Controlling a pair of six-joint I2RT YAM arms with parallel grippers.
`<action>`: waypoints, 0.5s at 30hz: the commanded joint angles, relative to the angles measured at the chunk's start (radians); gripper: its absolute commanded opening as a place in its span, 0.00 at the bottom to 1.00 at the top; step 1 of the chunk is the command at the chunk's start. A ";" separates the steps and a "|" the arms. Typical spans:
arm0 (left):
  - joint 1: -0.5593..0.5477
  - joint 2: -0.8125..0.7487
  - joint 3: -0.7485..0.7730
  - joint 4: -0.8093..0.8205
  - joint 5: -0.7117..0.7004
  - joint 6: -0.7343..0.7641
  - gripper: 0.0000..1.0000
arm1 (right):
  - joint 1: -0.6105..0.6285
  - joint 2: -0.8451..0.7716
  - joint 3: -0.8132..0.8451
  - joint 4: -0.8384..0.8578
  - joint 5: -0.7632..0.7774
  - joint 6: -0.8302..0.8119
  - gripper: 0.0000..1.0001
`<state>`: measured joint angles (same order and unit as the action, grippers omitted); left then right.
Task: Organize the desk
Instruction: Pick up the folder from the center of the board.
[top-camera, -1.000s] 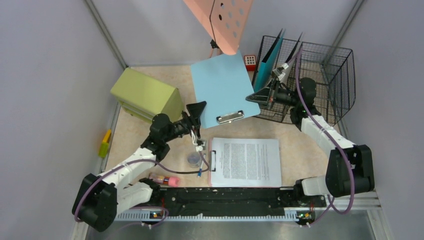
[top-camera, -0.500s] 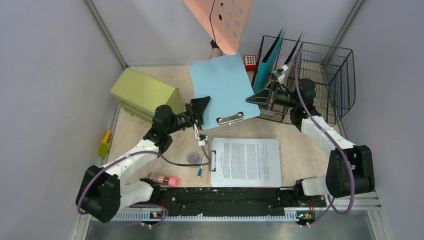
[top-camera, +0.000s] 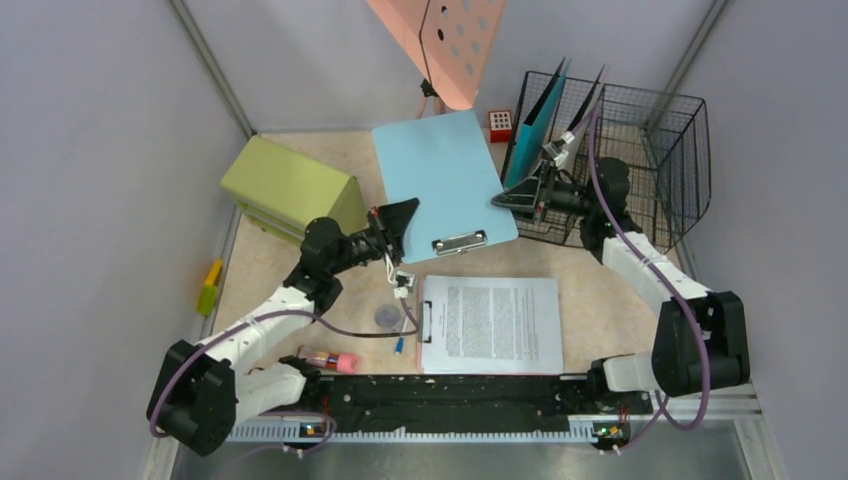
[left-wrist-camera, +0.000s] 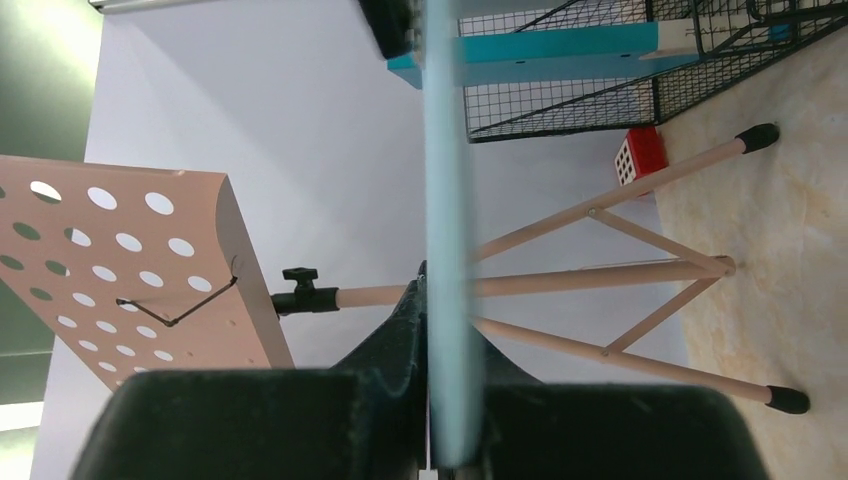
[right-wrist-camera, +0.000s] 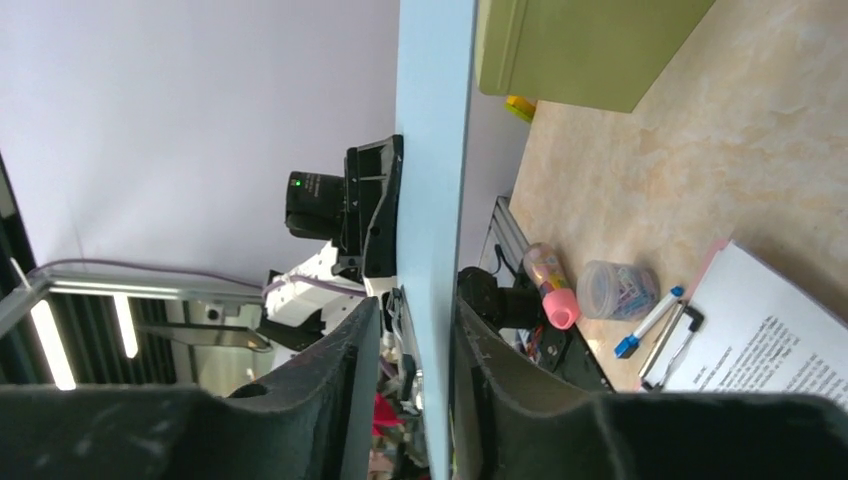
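A light blue clipboard (top-camera: 445, 180) hangs tilted above the desk (top-camera: 600, 290), between my two grippers. My left gripper (top-camera: 400, 220) is shut on its near left edge. In the left wrist view the board (left-wrist-camera: 445, 150) runs edge-on straight up from between the pressed jaws of the left gripper (left-wrist-camera: 447, 300). My right gripper (top-camera: 512, 198) straddles the board's right edge and is open. The right wrist view shows a gap between one finger (right-wrist-camera: 345, 370) and the board (right-wrist-camera: 435, 150), while the other finger (right-wrist-camera: 490, 370) lies close against it.
A second clipboard with a printed sheet (top-camera: 495, 323) lies near the front. Beside it are a clear tub of clips (top-camera: 386, 318), a blue marker (top-camera: 400, 345) and a pink-capped tube (top-camera: 330, 359). Green drawer cabinet (top-camera: 290, 188) at left, wire basket (top-camera: 650, 150) with a teal folder (top-camera: 535, 125) at right, pink pegboard stand (top-camera: 450, 40) behind.
My left gripper has closed onto the blue clipboard's edge. The right gripper's jaws have parted around the opposite edge. The board has barely moved.
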<state>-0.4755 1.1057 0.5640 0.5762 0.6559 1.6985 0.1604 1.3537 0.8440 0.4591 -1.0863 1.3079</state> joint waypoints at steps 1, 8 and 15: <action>-0.010 -0.051 -0.020 0.071 -0.004 -0.068 0.00 | -0.004 -0.062 0.049 0.021 -0.004 -0.038 0.38; -0.032 -0.122 -0.034 0.099 -0.051 -0.150 0.00 | -0.006 -0.083 0.135 -0.123 -0.012 -0.187 0.90; -0.053 -0.232 -0.019 -0.025 -0.104 -0.237 0.00 | -0.006 -0.102 0.291 -0.469 0.052 -0.500 0.94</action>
<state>-0.5190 0.9493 0.5274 0.5697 0.5880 1.5356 0.1604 1.2953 1.0153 0.2054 -1.0801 1.0451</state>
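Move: The light-blue folder is already shut in the left fingers by its left edge, its middle some 8 cm to that hand's right and 6 cm ahead. From the right hand, whose fingers are just parting at the opposite edge, that middle is about 12 cm left and 4 cm ahead. The wire rack stands roughly 43 cm right of the left hand, 18 cm ahead and 12 cm lower; the green box is about 25 cm to its left, 12 cm ahead, 12 cm lower. The right hand lets go of the folder's right edge, its fingers spreading wide around it as the hand rises about 4 cm, rolling some 15 degrees so that its forward side lifts. The left hand keeps its pinch and takes the folder about 3 cm up and just as far back, with a small drift left, its fingertips tipping slightly upward. ##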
